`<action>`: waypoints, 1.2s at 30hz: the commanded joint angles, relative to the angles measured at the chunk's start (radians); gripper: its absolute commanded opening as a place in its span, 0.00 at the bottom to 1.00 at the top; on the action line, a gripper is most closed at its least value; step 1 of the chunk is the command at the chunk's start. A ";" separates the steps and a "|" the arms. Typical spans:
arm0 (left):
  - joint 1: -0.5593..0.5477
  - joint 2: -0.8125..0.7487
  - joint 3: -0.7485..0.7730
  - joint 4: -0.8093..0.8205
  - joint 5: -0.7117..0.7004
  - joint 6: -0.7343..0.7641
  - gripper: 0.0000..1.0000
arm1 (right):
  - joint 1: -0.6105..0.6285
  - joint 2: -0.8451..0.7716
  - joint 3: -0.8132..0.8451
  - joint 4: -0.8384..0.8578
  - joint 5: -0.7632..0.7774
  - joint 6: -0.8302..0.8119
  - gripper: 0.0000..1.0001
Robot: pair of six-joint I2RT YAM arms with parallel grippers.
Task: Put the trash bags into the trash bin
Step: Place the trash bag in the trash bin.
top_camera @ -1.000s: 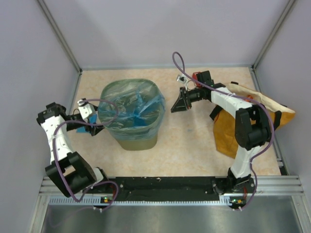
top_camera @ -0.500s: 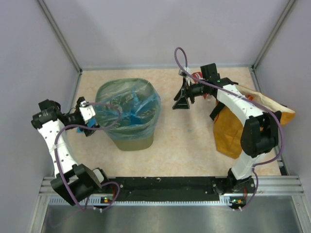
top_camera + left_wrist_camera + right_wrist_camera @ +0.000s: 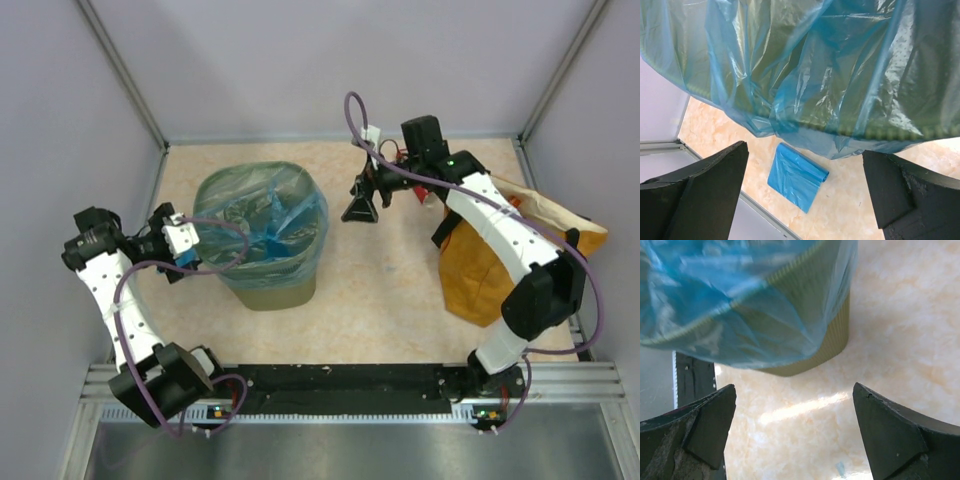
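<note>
The olive mesh trash bin [image 3: 270,285] stands left of centre, lined with a big crinkly light-blue trash bag [image 3: 262,218] folded over its rim. The left wrist view shows that bag [image 3: 805,65] hanging above a small folded blue trash bag [image 3: 797,176] lying flat on the table. My left gripper [image 3: 188,255] is open beside the bin's left side, and its fingers [image 3: 700,195] straddle the folded bag without touching it. My right gripper [image 3: 358,205] is open and holds nothing, hovering right of the bin. In its view the lined bin [image 3: 825,340] sits ahead, with bare table between the jaws.
A mustard-orange sack [image 3: 480,265] with black handles lies at the right, under the right arm. Grey walls with metal posts close in the left, back and right. A tiny blue scrap [image 3: 840,469] lies on the table. A black rail [image 3: 340,378] runs along the near edge.
The right gripper has opened. The right one pulled up and back from the bin's right rim. The left one drew a little left, off the bag's edge.
</note>
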 commanded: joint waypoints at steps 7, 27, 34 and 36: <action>0.089 -0.084 0.047 -0.177 0.036 0.017 0.99 | 0.096 0.045 0.404 -0.113 0.239 0.195 0.99; 0.255 -0.065 0.099 -0.175 0.208 -0.003 0.99 | 0.287 0.258 0.558 -0.232 0.639 0.201 0.81; 0.256 -0.116 0.094 -0.177 0.260 -0.028 0.99 | 0.287 0.263 0.645 -0.260 0.735 0.192 0.31; 0.256 -0.120 0.088 -0.175 0.280 -0.037 0.99 | 0.287 0.258 0.651 -0.261 0.774 0.184 0.14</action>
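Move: Around the far right corner of the bin's rim is the bag edge, about 9 cm to the right hand's left and 4 cm ahead, nearly level with it. The middle of the bin's mouth lies some 18 cm left and 4 cm back at that height; a red box lies on the table, 14 cm ahead, 14 cm right and roughly 25 cm below. From the left hand, that rim corner is about 25 cm right and 11 cm ahead. Rising about 12 cm with open fingers, the right hand arches left towards the bin's rim, comes down about 10 cm, then closes on the bag at the far right corner, easing forward and slightly up while it turns clockwise. The left hand, still open and empty, backs up and left, away from the bin. ##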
